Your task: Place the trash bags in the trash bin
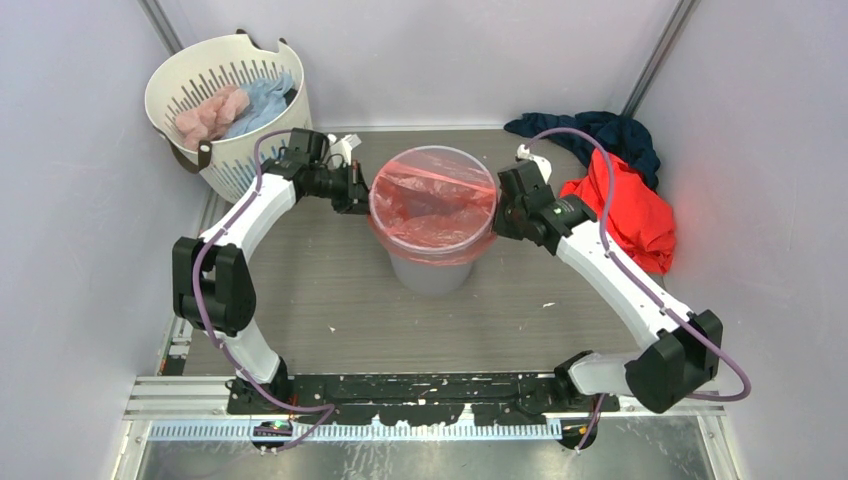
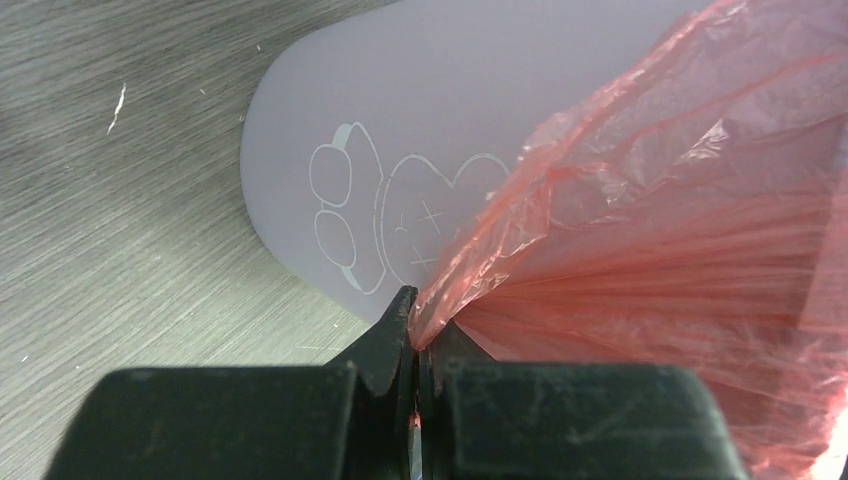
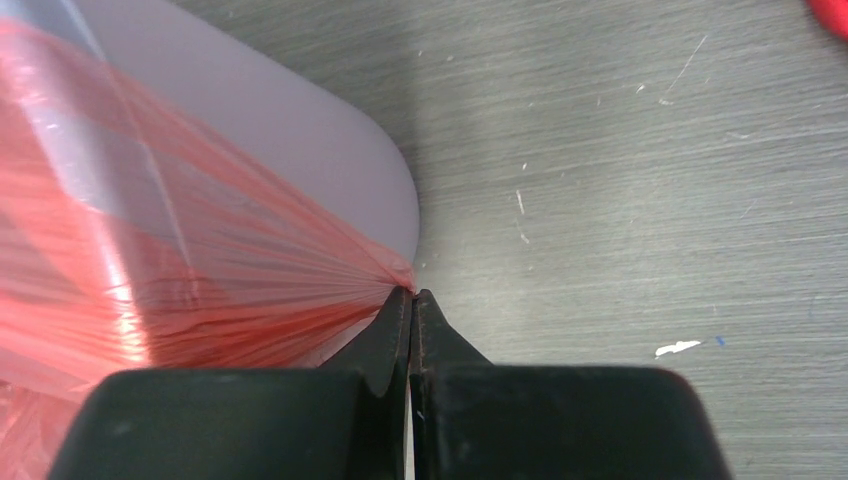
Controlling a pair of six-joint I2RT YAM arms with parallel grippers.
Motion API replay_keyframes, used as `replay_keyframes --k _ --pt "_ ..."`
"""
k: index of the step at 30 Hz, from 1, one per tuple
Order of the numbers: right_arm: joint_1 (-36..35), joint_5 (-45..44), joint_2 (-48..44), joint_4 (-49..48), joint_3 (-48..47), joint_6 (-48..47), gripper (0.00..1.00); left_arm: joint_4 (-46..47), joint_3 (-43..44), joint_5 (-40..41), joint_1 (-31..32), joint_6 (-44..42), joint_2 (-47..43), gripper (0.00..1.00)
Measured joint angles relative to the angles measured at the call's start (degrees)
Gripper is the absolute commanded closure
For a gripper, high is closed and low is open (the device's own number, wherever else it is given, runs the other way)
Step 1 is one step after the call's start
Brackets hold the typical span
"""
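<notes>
The translucent red-pink trash bag lines the light grey round trash bin in the middle of the floor, its film folded over the rim. My left gripper is at the bin's left rim, shut on the bag's edge; the left wrist view has the film pinched at the tips of that gripper, with the bin wall behind. My right gripper is at the right rim, shut on the bag; the film fans out taut from the gripper's tips over the bin.
A white slotted laundry basket with pink and blue cloth stands at the back left. A red-orange garment and a dark blue one lie at the back right. Grey walls close in on both sides.
</notes>
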State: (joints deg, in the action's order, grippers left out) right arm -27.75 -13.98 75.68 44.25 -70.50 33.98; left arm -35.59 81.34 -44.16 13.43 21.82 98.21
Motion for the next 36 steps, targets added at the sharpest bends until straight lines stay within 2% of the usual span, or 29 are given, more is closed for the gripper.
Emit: replay_keyframes --k 11,20,21,22,23,25,29,33,36 --pt "-9.9 -1.0 -7.1 4.2 4.0 3.3 0.99 0.3 -0.9 0.2 -0.1 -0.2 -1.0 1.0" --pt "-24.3 -5.9 -10.4 8.8 5.2 8.8 0.99 1.8 -4.8 1.5 -0.6 -1.5 -4.7 0.99" --pt "-25.6 -6.2 -10.6 9.2 5.3 9.4 0.92 2.1 -5.6 1.7 -0.6 -1.5 -5.4 0.98" --pt "-26.4 -6.5 -10.8 9.7 5.5 9.9 0.8 2.3 -6.5 1.9 -0.7 -1.5 -6.3 0.95" --pt "-27.0 -7.0 -11.0 10.2 5.5 10.6 0.71 2.4 -7.2 2.2 -0.7 -1.5 -7.0 0.88" --pt "-27.4 -8.2 -11.3 11.3 5.5 11.8 0.59 2.4 -7.7 2.7 -0.7 -1.5 -7.7 0.81" --pt "-27.5 -12.6 -11.7 16.6 4.2 13.3 0.47 1.4 -7.7 4.0 -0.6 -1.3 -7.8 0.75" --pt "-27.6 -16.3 -12.6 20.1 0.9 13.4 0.42 -0.5 -7.3 5.3 0.1 -0.9 -7.8 0.68" --pt "-27.6 -18.6 -14.4 22.4 -2.1 13.1 0.39 -1.4 -6.4 6.6 0.3 0.0 -7.8 0.55"
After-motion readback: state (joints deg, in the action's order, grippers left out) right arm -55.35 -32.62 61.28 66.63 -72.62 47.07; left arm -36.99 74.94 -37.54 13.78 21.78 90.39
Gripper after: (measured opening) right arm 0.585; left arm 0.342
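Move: My two hands still pinch opposite sides of the red trash bag's edge at the trash bin's rim. The bin's middle is about 12 cm right, 2 cm ahead and 12 cm below my left hand; from my right it is about 12 cm left, 6 cm ahead and 13 cm down. The laundry basket stands some 25 cm left and 18 cm ahead of my left hand; the red cloth lies roughly 29 cm right, 17 cm ahead and 20 cm below my right. With my right hand I drag the pinched bag edge about 12 cm back and 6 cm left, turning some 15 degrees counter-clockwise, then open the fingers and go right about 5 cm, rising 4 to 5 cm and easing part of the turn back. My left hand keeps its pinch while drifting a little back and left, then opens about a third. ##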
